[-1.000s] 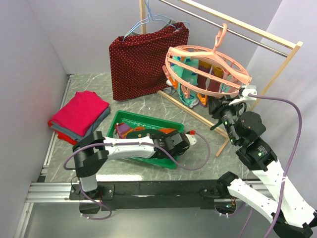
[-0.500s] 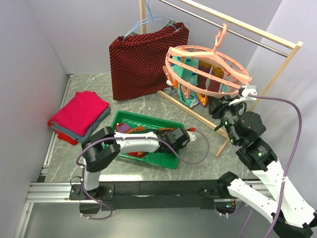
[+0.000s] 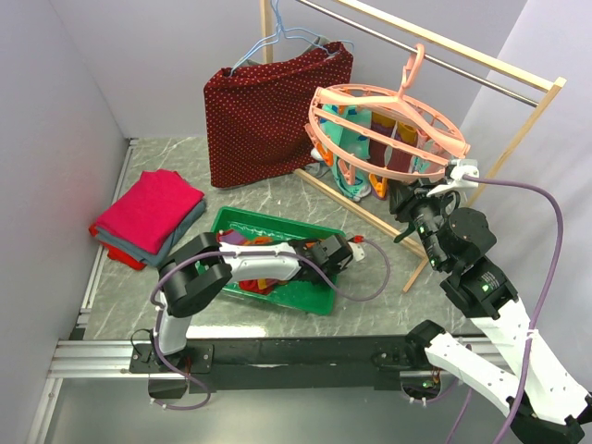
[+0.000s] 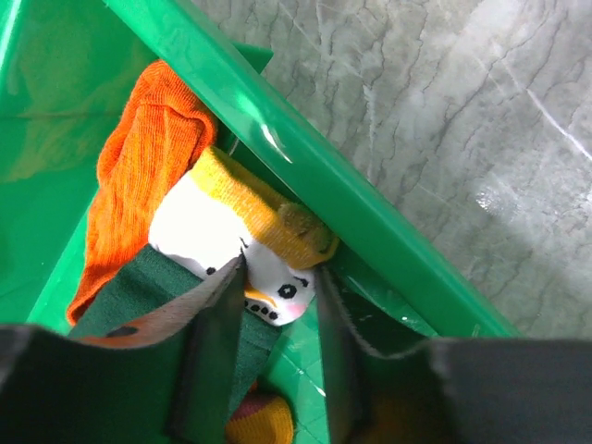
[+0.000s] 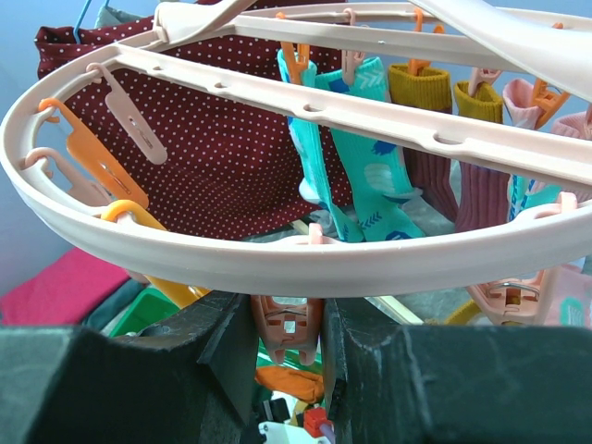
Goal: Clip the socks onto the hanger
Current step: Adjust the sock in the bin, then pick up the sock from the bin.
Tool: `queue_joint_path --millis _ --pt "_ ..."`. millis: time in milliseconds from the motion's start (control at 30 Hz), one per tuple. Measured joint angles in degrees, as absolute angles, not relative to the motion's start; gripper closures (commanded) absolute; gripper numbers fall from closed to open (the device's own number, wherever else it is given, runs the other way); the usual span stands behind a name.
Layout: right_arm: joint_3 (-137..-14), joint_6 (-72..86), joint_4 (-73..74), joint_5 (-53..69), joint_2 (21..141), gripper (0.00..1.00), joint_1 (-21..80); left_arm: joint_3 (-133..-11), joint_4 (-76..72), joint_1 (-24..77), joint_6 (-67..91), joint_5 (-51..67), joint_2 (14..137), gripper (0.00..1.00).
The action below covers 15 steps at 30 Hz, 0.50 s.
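Note:
The salmon-pink hanger (image 3: 388,120) hangs from the metal rod with several socks (image 5: 361,176) clipped to it. My right gripper (image 3: 412,199) is at its near rim (image 5: 277,250). That gripper (image 5: 287,338) is shut on a dangling clip peg (image 5: 287,319). More socks (image 3: 254,250) lie in the green tray (image 3: 305,301). My left gripper (image 3: 326,259) reaches down into the tray's right end. In the left wrist view it (image 4: 280,277) stands open, its fingertips on either side of the tip of a white-and-yellow sock (image 4: 213,217). That sock has a face on it. An orange sock (image 4: 139,176) and a dark green sock (image 4: 129,296) lie beside it.
A dark-red dotted cloth (image 3: 268,111) hangs on a light-blue wire hanger (image 3: 277,42) from the wooden rack (image 3: 499,69). A folded pink-red cloth stack (image 3: 148,213) sits at the left. The tray wall (image 4: 351,213) runs close by my left fingers.
My left arm has folded in, bringing its gripper down into the tray's right end. Its jaws have narrowed around the white sock tip. The right arm has not moved.

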<state>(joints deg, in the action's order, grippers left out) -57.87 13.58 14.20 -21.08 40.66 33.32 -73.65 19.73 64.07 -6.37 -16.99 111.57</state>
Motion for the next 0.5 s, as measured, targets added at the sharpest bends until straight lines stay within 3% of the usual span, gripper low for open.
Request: queue_joint_path --millis 167,500 --pt "-57.9 13.6 14.2 -21.1 40.7 1.0 33.3 -73.6 19.6 63.5 -5.1 -15.7 111.6 0.96" --pt "-57.9 13.6 14.2 -20.8 40.6 1.0 33.3 -73.0 19.6 62.9 -0.3 -14.3 104.8 0.99"
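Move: Between the left hand's open fingertips, about 1 cm ahead and 1 cm below, sits the white face part of the snowman sock in the bin. The orange sock lies roughly 6 cm ahead of the hand and 2 cm left, also 1 cm below; the bin's right rim is level ahead-wise, some 4 cm to the right and 4 cm up. From the right hand, the snowman sock is around 14 cm left, 2 cm ahead and 36 cm below. Closing its fingers fully while staying in place low in the bin, the left hand pinches the snowman sock at its white face, below the yellow cuff. It then rises straight up about 4 cm with the sock held, starting to roll some 10 degrees so that its left side dips. ##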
